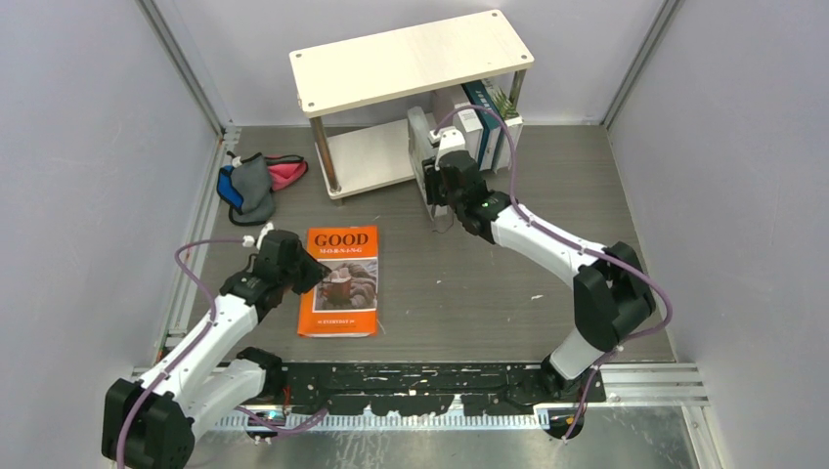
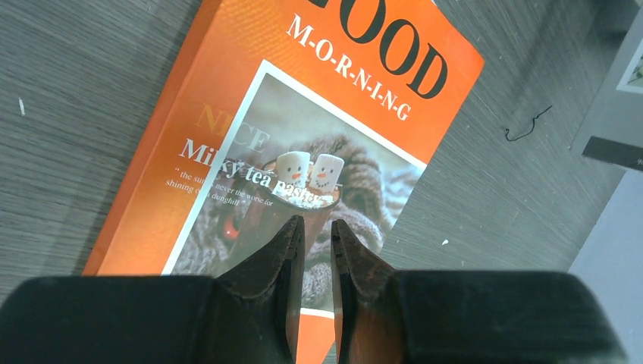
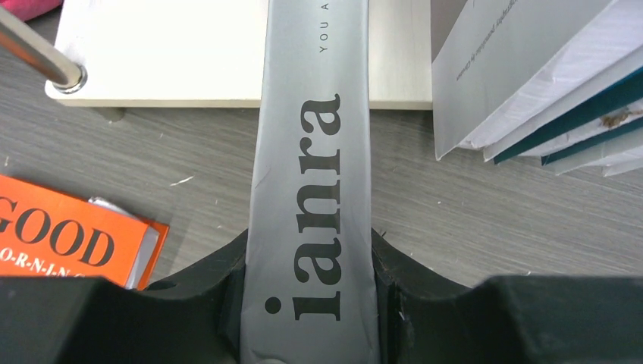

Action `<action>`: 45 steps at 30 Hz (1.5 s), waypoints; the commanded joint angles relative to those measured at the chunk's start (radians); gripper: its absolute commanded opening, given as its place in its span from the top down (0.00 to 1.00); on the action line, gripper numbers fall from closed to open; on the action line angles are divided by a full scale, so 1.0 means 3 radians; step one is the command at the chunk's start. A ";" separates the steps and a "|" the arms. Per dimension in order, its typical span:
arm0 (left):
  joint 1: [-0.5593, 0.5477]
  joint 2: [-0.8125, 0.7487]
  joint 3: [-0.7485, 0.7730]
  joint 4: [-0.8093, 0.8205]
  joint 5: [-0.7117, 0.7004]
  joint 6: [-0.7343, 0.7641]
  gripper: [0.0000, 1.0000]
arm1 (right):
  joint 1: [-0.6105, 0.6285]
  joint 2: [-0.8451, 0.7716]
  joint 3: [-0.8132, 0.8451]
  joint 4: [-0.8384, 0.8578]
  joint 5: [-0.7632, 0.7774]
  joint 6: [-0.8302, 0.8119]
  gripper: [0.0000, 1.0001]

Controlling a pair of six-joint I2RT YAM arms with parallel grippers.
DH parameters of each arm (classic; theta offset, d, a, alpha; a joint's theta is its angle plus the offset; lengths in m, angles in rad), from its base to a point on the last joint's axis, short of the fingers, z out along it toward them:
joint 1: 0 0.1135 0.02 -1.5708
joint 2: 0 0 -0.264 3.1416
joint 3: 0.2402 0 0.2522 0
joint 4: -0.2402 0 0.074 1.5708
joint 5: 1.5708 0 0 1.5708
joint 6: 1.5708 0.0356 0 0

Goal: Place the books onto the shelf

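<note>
The shelf (image 1: 411, 59) stands at the back, and three books (image 1: 484, 122) stand on the right end of its lower board (image 3: 189, 53). My right gripper (image 1: 435, 181) is shut on the spine of a grey book (image 3: 311, 152), holding it upright at the front edge of that board, left of the standing books (image 3: 531, 91). The orange "GOOD MORNING" book (image 1: 340, 281) lies flat on the table. My left gripper (image 2: 318, 227) hovers over its cover picture (image 2: 227, 98), jaws a narrow gap apart with nothing between them.
A blue, grey and pink cloth bundle (image 1: 256, 181) lies left of the shelf. A silver shelf post (image 3: 45, 57) rises at the lower board's front left corner. Grey walls close in the table on three sides.
</note>
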 commanded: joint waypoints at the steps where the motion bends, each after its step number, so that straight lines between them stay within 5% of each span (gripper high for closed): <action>1: -0.0010 0.0077 0.0146 0.0210 0.0000 0.0085 0.80 | -0.0104 0.0132 0.0367 0.0169 -0.0118 -0.0089 0.66; 30: -0.0006 0.0669 0.0541 0.0359 0.0086 0.0366 0.80 | -0.0492 0.1050 0.1247 0.0138 -0.0280 -0.0257 0.63; 45: 0.0045 0.0786 0.0608 0.0384 0.0124 0.0413 0.80 | -0.0608 0.1214 0.1410 0.0138 -0.0257 -0.0283 0.47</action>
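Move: The slot for the grey ianra book, already held by its spine in the right hand, has its middle about 20 cm ahead of that hand, 1 cm to its right and some 3 cm lower. Just right of the slot stands the brown-and-white book, about 20 cm ahead and 7 cm right; the teal book is roughly 21 cm ahead and 11 cm right. From the left hand the slot lies about 35 cm ahead, 23 cm right and 6 cm higher. Forward and almost level, the right hand pushes the upright ianra book about 12 cm deeper into the shelf beside the brown-and-white book, quick at first, then slowing, its fingers still on both sides of the spine; only at the end does their squeeze slacken. The left hand drifts some 4 cm forward and slightly right above the orange book, fingers nearly shut. ##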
